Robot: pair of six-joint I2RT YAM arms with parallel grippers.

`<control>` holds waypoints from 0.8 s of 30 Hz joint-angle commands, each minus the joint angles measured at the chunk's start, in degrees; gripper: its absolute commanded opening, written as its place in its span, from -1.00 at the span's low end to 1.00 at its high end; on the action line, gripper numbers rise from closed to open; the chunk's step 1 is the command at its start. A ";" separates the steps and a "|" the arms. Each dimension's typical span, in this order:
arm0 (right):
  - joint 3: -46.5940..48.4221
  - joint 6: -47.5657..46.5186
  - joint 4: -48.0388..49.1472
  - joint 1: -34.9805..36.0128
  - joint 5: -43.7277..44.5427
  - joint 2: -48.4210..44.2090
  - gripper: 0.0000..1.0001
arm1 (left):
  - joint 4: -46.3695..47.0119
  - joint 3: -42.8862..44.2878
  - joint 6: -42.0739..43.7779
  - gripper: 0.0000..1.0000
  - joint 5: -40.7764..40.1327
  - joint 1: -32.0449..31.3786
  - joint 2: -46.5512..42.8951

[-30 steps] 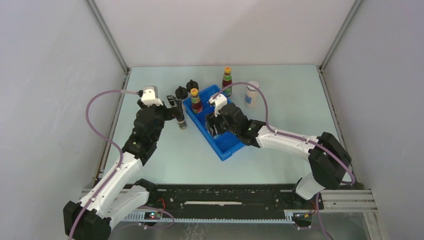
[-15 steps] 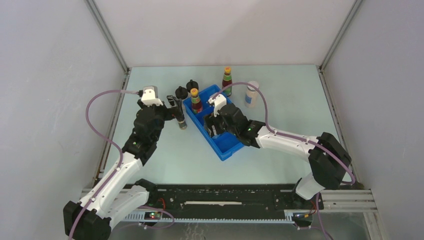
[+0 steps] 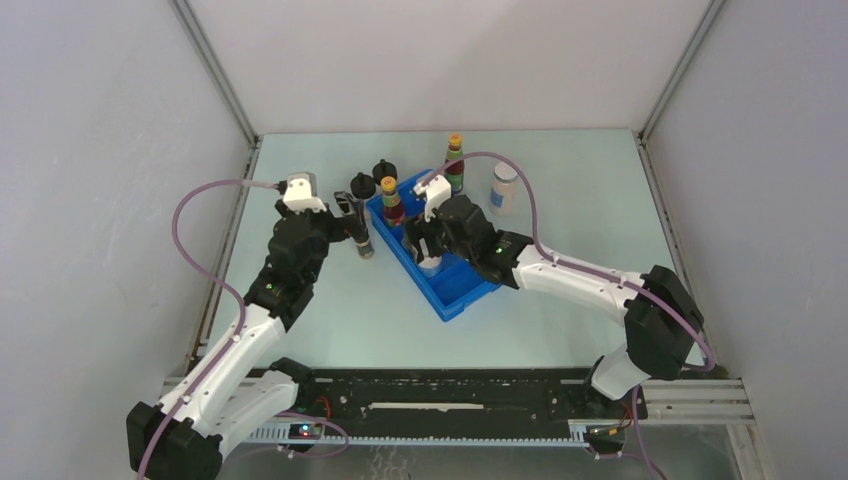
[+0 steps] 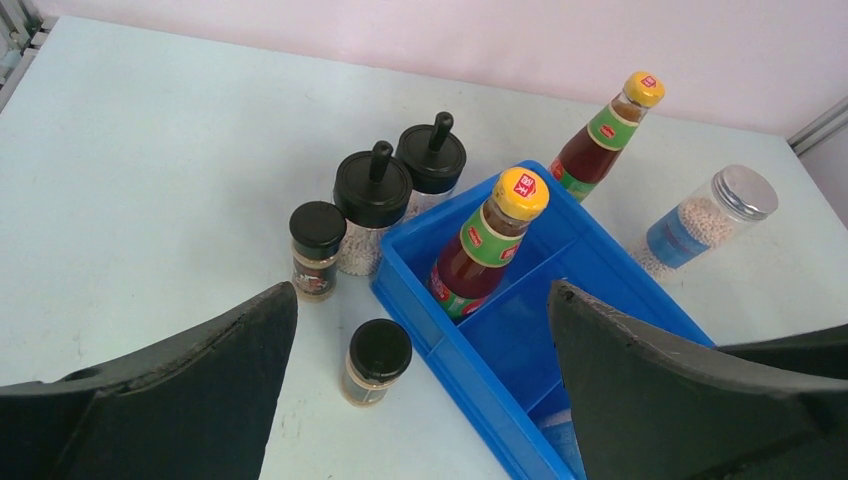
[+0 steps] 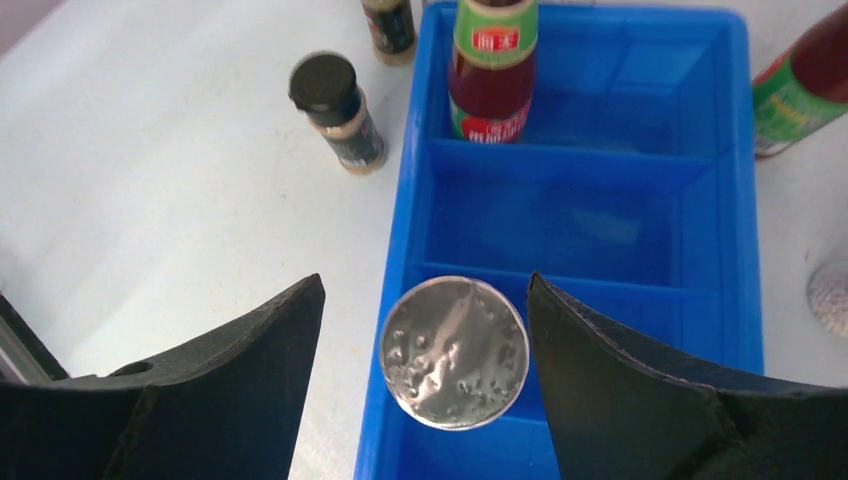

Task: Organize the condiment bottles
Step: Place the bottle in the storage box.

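Observation:
A silver-capped pale jar (image 5: 455,352) stands in the third compartment from the far end of the blue tray (image 5: 735,150), below my open right gripper (image 5: 425,285), whose fingers flank its cap with a gap on the left. In the top view this jar (image 3: 432,262) sits just under the right gripper (image 3: 428,245). A dark-red bottle (image 3: 392,200) stands in the tray's far compartment. Outside the tray, another dark-red bottle (image 3: 455,160) and a pale jar (image 3: 503,188) stand behind it. My left gripper (image 4: 422,300) is open above a short black-lidded spice jar (image 4: 378,360) left of the tray.
Left of the tray (image 3: 465,295) stand another short spice jar (image 4: 317,250) and two black knob-lidded jars (image 4: 372,205) (image 4: 432,165). The tray's other two compartments hold nothing. Cage walls enclose the table on three sides.
My right gripper has opened, let go of the silver-capped jar in the tray and drawn back up from it. The left arm has not moved.

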 commanded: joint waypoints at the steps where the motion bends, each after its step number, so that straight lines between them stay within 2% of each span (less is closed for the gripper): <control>1: 6.35 -2.19 -1.76 0.02 0.16 -2.32 0.65 | -0.38 2.69 1.29 1.00 -1.28 -0.28 -0.17; 8: 17.97 -4.03 -8.03 -2.09 -1.50 0.41 0.64 | -2.62 6.44 1.34 1.00 -1.79 -0.28 1.18; 16: 46.02 -4.72 -22.53 -8.10 -7.02 15.93 0.63 | -7.29 15.73 2.88 1.00 -2.95 -0.05 6.46; 24: 79.85 -4.71 -36.63 -14.67 -15.84 38.69 0.62 | -10.66 20.51 -0.39 1.00 1.94 4.68 9.48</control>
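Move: The silver-lidded jar stands in the box just under the open right hand, its middle about 5 cm down and 1 cm back and right. The farther black-lidded jar lies some 19 cm ahead and 10 cm left, 5 cm lower; its black-lidded neighbour is 15 cm ahead, 15 left. The boxed sauce bottle stands roughly 12 ahead, 7 left. From the left hand, the farther jar is about 16 cm ahead, 5 right and 13 below. Straight up first, away from the silver-lidded jar, then sweeping forward, the right hand rises about 16 cm and travels some 14 cm out, drifting slightly left towards the black-lidded jars. Its already open fingers stay open and tip up by about 10 degrees. The empty left hand, still wide open, lifts some 5 cm and edges forward. ##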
